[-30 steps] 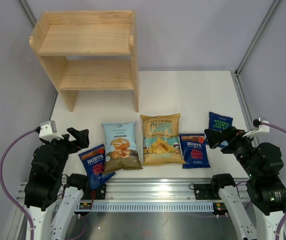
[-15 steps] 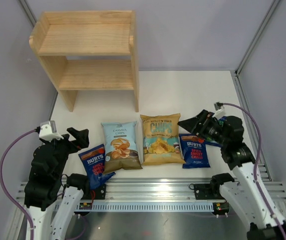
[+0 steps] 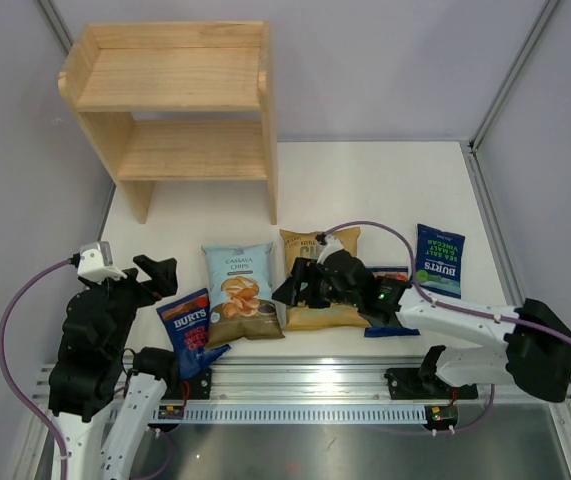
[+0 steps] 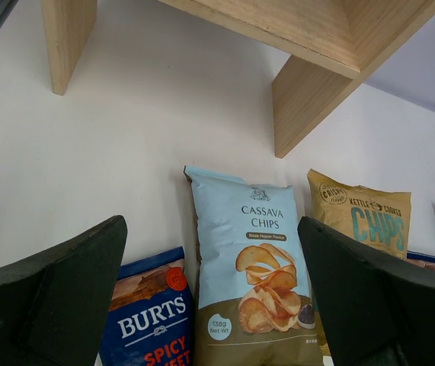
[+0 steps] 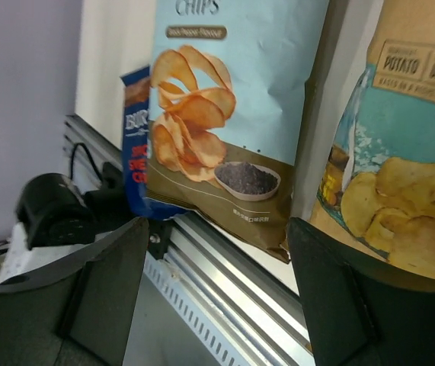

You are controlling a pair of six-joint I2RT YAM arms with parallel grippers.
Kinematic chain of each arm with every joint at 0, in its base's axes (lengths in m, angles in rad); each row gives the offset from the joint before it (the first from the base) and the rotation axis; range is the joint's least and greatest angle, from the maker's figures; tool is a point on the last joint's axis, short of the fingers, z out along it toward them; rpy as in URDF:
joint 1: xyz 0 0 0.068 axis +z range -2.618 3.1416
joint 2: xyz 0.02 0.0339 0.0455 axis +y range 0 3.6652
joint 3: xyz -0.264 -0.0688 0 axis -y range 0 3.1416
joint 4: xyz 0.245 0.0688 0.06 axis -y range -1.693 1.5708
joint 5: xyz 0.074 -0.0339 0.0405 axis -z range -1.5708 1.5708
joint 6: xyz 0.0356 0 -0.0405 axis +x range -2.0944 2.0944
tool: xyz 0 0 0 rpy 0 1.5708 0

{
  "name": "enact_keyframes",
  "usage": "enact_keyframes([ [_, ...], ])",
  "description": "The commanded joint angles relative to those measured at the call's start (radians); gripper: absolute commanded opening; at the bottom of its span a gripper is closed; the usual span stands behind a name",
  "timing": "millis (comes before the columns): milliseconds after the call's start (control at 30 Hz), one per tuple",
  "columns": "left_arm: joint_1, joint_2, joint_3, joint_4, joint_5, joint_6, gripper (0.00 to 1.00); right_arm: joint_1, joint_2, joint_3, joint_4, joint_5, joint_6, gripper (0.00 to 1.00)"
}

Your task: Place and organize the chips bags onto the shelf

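The pine shelf (image 3: 170,100) stands at the back left, both tiers bare. The bags lie in a row near the front edge: a Burts bag (image 3: 187,330), the light-blue Cassava bag (image 3: 240,290), the yellow CHIPS bag (image 3: 317,248), a second Burts bag (image 3: 393,272) mostly hidden under the right arm, and the green-lettered bag (image 3: 438,260). My right gripper (image 3: 295,288) is open and empty, low over the yellow bag's left edge. Its view shows the Cassava bag (image 5: 225,99) and the yellow bag (image 5: 400,175). My left gripper (image 3: 155,275) is open and empty, raised beside the left Burts bag (image 4: 148,320).
A metal rail (image 3: 305,385) runs along the near edge, close under the right gripper (image 5: 217,297). Grey walls close in both sides. The shelf's side panel (image 4: 316,84) stands behind the Cassava bag (image 4: 251,282). White tabletop (image 3: 365,190) lies right of the shelf.
My right arm has swung from the right side leftward and down across the bags, ending over the yellow bag. The left arm and the bags have not moved.
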Motion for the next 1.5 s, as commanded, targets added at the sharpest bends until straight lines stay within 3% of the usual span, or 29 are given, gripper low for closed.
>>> enact_keyframes([
  [0,0.007,0.013,-0.003,0.04,-0.013,0.0,0.99,0.082,0.099,0.078,0.095,0.167,0.021,0.8],
  [267,0.007,0.015,-0.005,0.04,-0.015,0.0,0.99,0.208,0.248,0.13,0.037,0.304,0.047,0.8],
  [667,0.005,0.019,-0.005,0.042,-0.012,0.0,0.99,0.218,0.361,0.077,0.169,0.219,0.052,0.83],
  [900,0.007,0.016,-0.005,0.04,-0.013,0.002,0.99,0.218,0.436,0.038,0.27,0.147,0.1,0.76],
  [1033,0.005,0.016,-0.005,0.042,-0.01,0.003,0.99,0.223,0.436,0.023,0.255,0.187,0.098,0.76],
  [1267,0.005,0.018,-0.006,0.042,-0.009,0.002,0.99,0.225,0.524,0.021,0.381,0.089,0.094,0.76],
  [1333,0.007,0.018,-0.006,0.043,-0.009,0.002,0.99,0.223,0.536,0.023,0.411,0.077,0.081,0.7],
  [1467,0.005,0.016,-0.006,0.043,-0.01,0.0,0.99,0.223,0.512,0.008,0.43,0.09,0.067,0.46],
])
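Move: About 12 cm to the right hand's left, 3 cm ahead and 12 cm below lies the middle of the Cassava chips bag; its near right corner is closer, some 4 cm left and 6 cm back. The gold kettle chips bag is about 7 cm to the hand's right and 6 cm ahead, the blue Burts bag 24 cm left and 6 cm back. From the left hand the Cassava bag lies roughly 13 cm right, 4 cm ahead, 24 cm down. Sinking about 11 cm while travelling some 8 cm left and 3 cm back, the right hand comes down onto the Cassava bag's near right part. The wrist rolls about 10 degrees, its left side dropping, then mostly rolls back. Near the bottom the wide-open fingers begin closing and pinch up a fold of the bag's bottom end between their tips. ##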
